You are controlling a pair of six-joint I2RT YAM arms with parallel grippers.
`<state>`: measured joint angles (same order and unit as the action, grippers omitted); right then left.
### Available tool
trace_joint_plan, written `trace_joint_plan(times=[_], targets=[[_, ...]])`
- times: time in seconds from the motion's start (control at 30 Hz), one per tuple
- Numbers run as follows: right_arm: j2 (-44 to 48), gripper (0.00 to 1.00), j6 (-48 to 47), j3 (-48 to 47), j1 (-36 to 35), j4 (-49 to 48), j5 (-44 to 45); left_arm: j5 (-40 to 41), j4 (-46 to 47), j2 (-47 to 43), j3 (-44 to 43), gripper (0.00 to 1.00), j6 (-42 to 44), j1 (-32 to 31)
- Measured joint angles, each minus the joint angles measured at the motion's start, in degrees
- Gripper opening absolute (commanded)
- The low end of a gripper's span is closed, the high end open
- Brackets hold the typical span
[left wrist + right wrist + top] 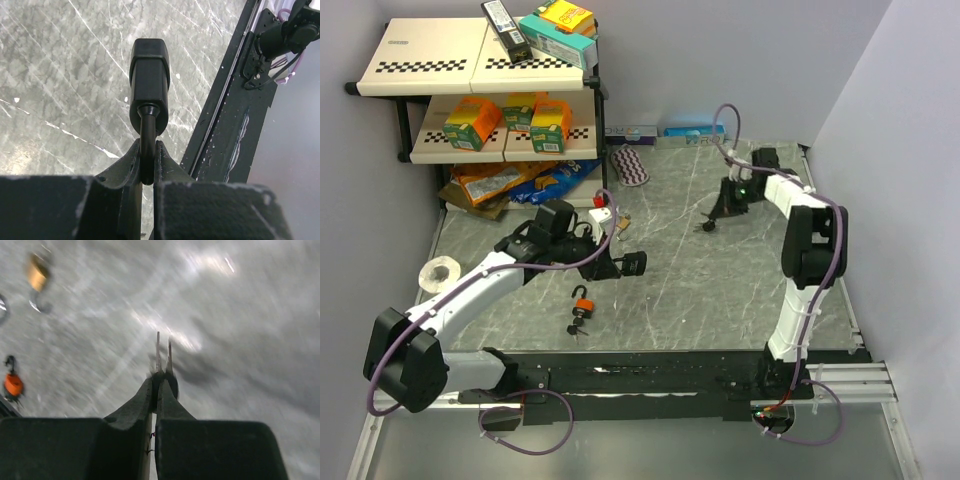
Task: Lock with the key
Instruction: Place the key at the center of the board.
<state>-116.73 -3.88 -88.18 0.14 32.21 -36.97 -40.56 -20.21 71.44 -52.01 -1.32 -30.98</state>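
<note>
A black padlock [633,263] hangs above the table's middle, and my left gripper [615,262] is shut on its shackle. In the left wrist view the lock body [150,82] points away from the camera. Its black shackle [147,132] is pinched at my left gripper [148,152]. At the back right my right gripper [719,214] is shut on keys, well apart from the lock. In the blurred right wrist view the thin metal blades of two keys [163,351] stick out past my right gripper [161,382].
An orange padlock [582,301] with keys [577,326] lies near the front centre. A brass padlock [620,222] lies behind my left gripper. A tape roll [441,272] sits at the left. A shelf [470,70] with boxes and snack bags [510,182] fills the back left. A patterned pouch [630,165] lies beside it.
</note>
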Motion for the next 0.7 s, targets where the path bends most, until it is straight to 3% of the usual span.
trace_joint_plan(times=[0.4, 0.47, 0.57, 0.7], targets=[[5.35, 0.02, -9.4, 11.15, 14.67, 7.23, 4.7, 1.42, 0.22, 1.97, 0.17, 0.01, 0.07, -2.82], [6.54, 0.16, -10.64, 12.07, 15.43, 7.5, 5.55, 1.53, 0.22, 2.36, 0.17, 0.01, 0.17, -3.3], [8.37, 0.56, -12.09, 13.51, 15.54, 8.28, 6.19, 1.81, 0.15, 2.84, 0.15, 0.01, 0.22, -3.82], [10.27, 0.78, -13.51, 13.68, 15.45, 8.96, 5.57, 1.88, -0.55, 4.2, -0.04, 0.01, 0.22, -4.46]])
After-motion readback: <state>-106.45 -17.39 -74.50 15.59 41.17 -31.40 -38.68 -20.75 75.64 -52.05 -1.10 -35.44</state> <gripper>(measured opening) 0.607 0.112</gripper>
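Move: The right hand, holding the keys, has its set-down spot on the marbled board about 8 cm back, 12 cm right and 6 cm down. The small gold padlock lies about level ahead, 24 cm to the right hand's left and 6 cm down; the orange padlock is roughly 23 cm back, 32 cm left and 6 cm down. From the left hand, the spot is some 15 cm ahead, 36 cm right and 15 cm down. Sweep the right gripper about 12 cm to the right and 8 cm back, sinking a few centimetres and turning slightly clockwise, to bring the pinched keys down to the bare board. There, open the fingers well past half, let go of the keys and start to rise. Keep the black padlock gripped in the left hand while it sinks about 3 cm. ##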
